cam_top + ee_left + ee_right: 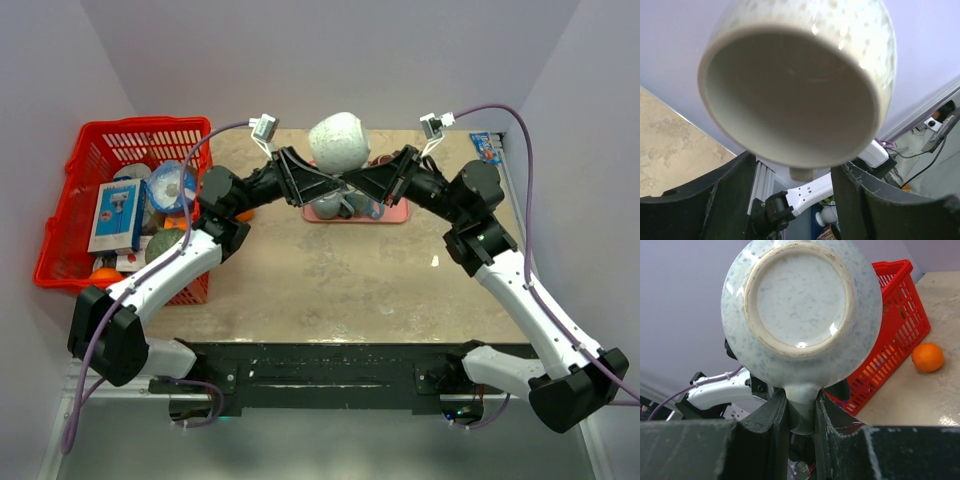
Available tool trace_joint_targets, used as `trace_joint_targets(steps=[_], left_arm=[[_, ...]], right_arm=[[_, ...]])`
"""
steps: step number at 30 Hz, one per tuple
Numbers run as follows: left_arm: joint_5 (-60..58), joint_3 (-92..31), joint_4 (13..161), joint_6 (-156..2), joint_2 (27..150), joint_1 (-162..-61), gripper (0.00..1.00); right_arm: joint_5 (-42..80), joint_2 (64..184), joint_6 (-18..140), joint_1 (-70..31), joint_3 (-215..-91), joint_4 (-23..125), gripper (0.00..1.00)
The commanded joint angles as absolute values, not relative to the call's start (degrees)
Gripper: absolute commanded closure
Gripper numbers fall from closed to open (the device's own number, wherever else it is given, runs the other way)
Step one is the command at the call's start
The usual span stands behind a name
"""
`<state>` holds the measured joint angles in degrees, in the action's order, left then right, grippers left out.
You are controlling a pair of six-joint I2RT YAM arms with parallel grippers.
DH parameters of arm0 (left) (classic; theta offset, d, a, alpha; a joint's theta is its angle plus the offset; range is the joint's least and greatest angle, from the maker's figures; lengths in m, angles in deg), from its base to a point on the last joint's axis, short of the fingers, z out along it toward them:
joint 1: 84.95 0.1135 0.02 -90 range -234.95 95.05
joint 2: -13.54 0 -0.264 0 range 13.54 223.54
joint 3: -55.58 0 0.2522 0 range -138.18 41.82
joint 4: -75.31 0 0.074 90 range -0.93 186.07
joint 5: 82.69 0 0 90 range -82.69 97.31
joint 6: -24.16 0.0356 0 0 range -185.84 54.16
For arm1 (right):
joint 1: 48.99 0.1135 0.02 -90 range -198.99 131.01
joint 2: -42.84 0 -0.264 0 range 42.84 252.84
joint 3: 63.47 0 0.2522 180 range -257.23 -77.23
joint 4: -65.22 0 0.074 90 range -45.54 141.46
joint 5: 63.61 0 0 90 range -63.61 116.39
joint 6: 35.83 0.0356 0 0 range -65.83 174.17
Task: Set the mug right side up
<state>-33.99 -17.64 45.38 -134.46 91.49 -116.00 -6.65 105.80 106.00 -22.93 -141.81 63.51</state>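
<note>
A speckled pale mug (338,140) hangs in the air above the back of the table, tipped on its side. Its open mouth (790,95) faces my left wrist camera and its base (800,305) faces the right one. My right gripper (801,400) is shut on the mug's handle (801,412), which points down between its fingers. My left gripper (794,170) sits just under the mug's rim with its jaws apart, one finger (735,195) on each side. I cannot tell whether they touch the mug. Seen from above, both grippers (318,178) (355,180) meet under the mug.
A red basket (130,135) full of packets and round items stands at the left of the table. An orange (927,356) lies on the table beside it. A pink tray (395,213) with small items lies behind the grippers, and a blue packet (486,145) at the back right.
</note>
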Motion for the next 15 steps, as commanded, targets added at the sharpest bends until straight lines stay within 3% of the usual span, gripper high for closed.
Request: trace_joint_targets(steps=[1,2,8,15], left_arm=[[-32.94,-20.59,41.52,-138.61,90.88,-116.33,0.44],[-32.77,-20.5,42.04,-138.87,90.88,-116.33,0.49],[-32.5,-19.97,42.13,-139.66,91.14,-116.5,0.58],[-34.7,-21.55,46.08,-136.07,92.02,-117.64,0.58]], right_arm=[[-7.36,103.83,104.79,-22.27,-142.8,73.87,1.0],[-7.27,103.75,104.71,-22.1,-142.71,73.79,1.0],[-6.83,104.27,104.35,-21.92,-142.53,73.7,1.0],[-7.1,105.15,104.09,-21.75,-142.62,74.4,1.0]])
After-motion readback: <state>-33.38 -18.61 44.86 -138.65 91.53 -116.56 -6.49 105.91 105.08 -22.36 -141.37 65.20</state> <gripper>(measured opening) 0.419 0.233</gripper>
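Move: The white mug's handle, pinched in the right fingers right at that hand's point, lies about 1 cm to the left gripper's right, 1 cm ahead and 1 cm above it. The mug's body stands roughly 6 cm ahead of the left hand, 5 cm above it and 1 cm to its right. On the tray some 35 cm below, the grey mug lies about 19 cm ahead and 2 cm left of the left hand, the blue mug 19 cm ahead and 9 cm right. Bring the left gripper up about 1 cm towards the white mug's handle, tilting the wrist only some 5 degrees, and narrow its wide fingers around the handle by about a quarter of their range, then stop part-open. Keep the right gripper still, pinching the handle and holding the mug up in the air. ##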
